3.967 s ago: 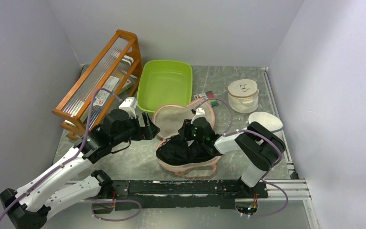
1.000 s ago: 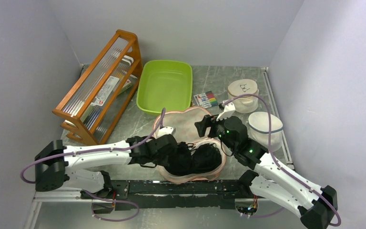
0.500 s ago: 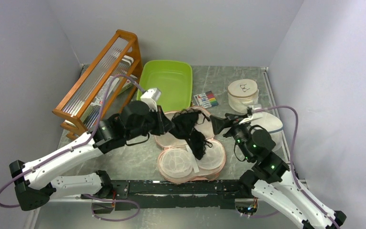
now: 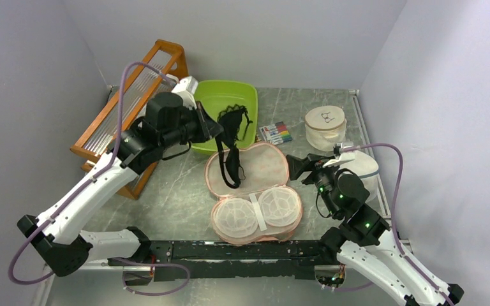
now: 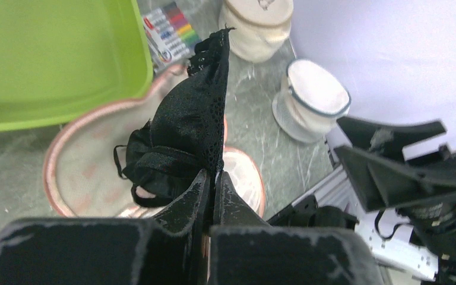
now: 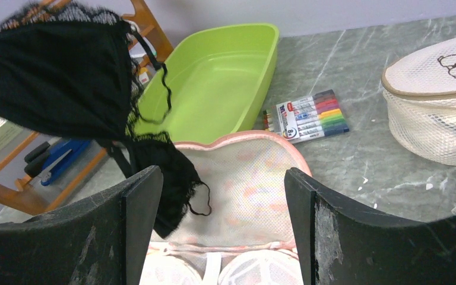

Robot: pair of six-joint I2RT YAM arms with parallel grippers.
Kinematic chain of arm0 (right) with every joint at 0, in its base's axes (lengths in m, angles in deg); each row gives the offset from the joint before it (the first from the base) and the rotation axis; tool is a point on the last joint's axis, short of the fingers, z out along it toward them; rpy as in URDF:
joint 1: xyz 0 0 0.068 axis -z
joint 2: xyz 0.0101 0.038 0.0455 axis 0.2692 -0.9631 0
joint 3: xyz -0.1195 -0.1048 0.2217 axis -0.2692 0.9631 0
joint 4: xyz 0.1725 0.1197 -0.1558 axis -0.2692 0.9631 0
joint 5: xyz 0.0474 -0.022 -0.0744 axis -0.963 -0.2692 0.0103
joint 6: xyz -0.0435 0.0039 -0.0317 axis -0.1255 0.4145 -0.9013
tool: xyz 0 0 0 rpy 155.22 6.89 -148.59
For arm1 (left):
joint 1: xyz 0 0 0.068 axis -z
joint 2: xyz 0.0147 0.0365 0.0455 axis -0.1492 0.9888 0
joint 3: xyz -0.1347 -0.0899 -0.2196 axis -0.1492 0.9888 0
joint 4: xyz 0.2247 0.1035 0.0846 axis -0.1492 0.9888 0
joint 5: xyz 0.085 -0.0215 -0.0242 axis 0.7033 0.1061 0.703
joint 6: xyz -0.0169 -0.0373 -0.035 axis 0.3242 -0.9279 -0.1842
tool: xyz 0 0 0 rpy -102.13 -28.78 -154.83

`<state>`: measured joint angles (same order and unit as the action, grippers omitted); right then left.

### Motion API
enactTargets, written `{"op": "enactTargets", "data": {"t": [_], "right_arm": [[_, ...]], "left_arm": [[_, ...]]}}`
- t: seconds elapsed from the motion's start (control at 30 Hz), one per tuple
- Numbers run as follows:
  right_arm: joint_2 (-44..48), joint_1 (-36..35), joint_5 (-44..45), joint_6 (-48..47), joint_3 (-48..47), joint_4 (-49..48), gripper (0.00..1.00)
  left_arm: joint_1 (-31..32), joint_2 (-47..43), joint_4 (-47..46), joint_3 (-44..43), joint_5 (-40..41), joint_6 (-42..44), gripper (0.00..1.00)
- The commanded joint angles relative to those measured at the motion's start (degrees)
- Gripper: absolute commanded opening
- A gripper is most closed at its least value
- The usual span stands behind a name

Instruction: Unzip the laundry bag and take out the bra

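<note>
The laundry bag (image 4: 263,167) lies unzipped and spread flat mid-table, its printed lid toward the back and its white mesh cups (image 4: 255,213) toward the front. The black lacy bra (image 4: 231,122) hangs in the air over the bag's back-left edge and the green basin, with a strap trailing down onto the lid. My left gripper (image 4: 212,129) is shut on the bra's edge; in the left wrist view its fingertips (image 5: 212,176) pinch the lace (image 5: 190,127). My right gripper (image 4: 295,167) stands open and empty right of the bag, facing the bag (image 6: 249,178) and the bra (image 6: 65,77).
A green basin (image 4: 220,105) sits behind the bag, with a wooden rack (image 4: 124,105) at the back left. A pack of coloured markers (image 4: 275,132) lies right of the basin. Two round white mesh tubs (image 4: 325,126) (image 4: 362,167) stand at the right.
My left gripper has lifted the bra out of the bag, up and back-left toward the basin. The bag's cups now lie bare. The right gripper has drawn back to the right and stays open.
</note>
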<state>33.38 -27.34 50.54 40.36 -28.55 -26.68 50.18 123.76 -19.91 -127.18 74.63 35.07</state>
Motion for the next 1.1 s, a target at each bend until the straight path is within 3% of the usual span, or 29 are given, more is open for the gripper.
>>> {"op": "enactTargets", "data": {"t": [0.0,0.1,0.23,0.37,0.53,0.67,0.83,1.07], "right_arm": [[-0.26,0.18,1.23,-0.78,-1.3,0.46,0.76],[-0.72,0.18,1.43,-0.69,-1.63,0.91,0.76],[-0.64,0.24,1.22,-0.39,-1.39,0.55,0.76],[-1.15,0.24,0.43,0.2,-1.65,0.63,0.76],[-0.99,0.2,0.5,0.83,-2.47,2.48,0.76],[-0.27,0.22,0.28,1.35,-2.43,3.33,0.76],[-0.25,0.2,-0.16,2.46,-2.12,4.32,0.76],[-1.19,0.22,-1.07,3.14,-1.04,3.7,0.76]], "left_arm": [[-2.87,3.04,3.25,-7.7,1.93,-1.28,0.07],[-3.83,5.19,3.29,-11.66,4.62,-3.12,0.07],[-4.39,6.27,-1.42,-12.78,15.15,-4.27,0.07],[-5.94,10.16,-5.89,-15.7,17.25,-3.22,0.07],[-9.76,17.28,-9.02,-22.5,12.91,-0.8,0.07],[-14.67,22.92,-13.5,-26.71,-0.41,0.92,0.07],[-18.13,29.18,-12.79,-31.13,-7.71,0.78,0.07],[-19.75,28.93,-17.19,-21.52,-13.2,-2.99,0.07]]}}
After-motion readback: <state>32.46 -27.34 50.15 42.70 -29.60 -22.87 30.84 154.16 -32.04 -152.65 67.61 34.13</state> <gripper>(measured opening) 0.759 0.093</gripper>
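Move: The left hand already holds the bra up in the air. The green bin it is being carried to has its middle about 22 cm ahead, 2 cm to the left and roughly 29 cm below. The open laundry bag lies about 7 cm back, 11 cm to the right and 32 cm down, and the marker pack about 17 cm ahead, 20 cm to the right and 33 cm down. From the right hand the bin lies about 28 cm ahead, 24 cm to the left and 23 cm below. The left hand keeps its nearly shut fingers pinched on the dangling bra and carries it quickly forward some 20 cm, away from the laundry bag and out over the green bin, drifting a little left. It climbs about 6 cm on the way, then eases to a stop while sinking some 4 cm, and the wrist swings counter-clockwise by about 20 degrees before turning partly back. ##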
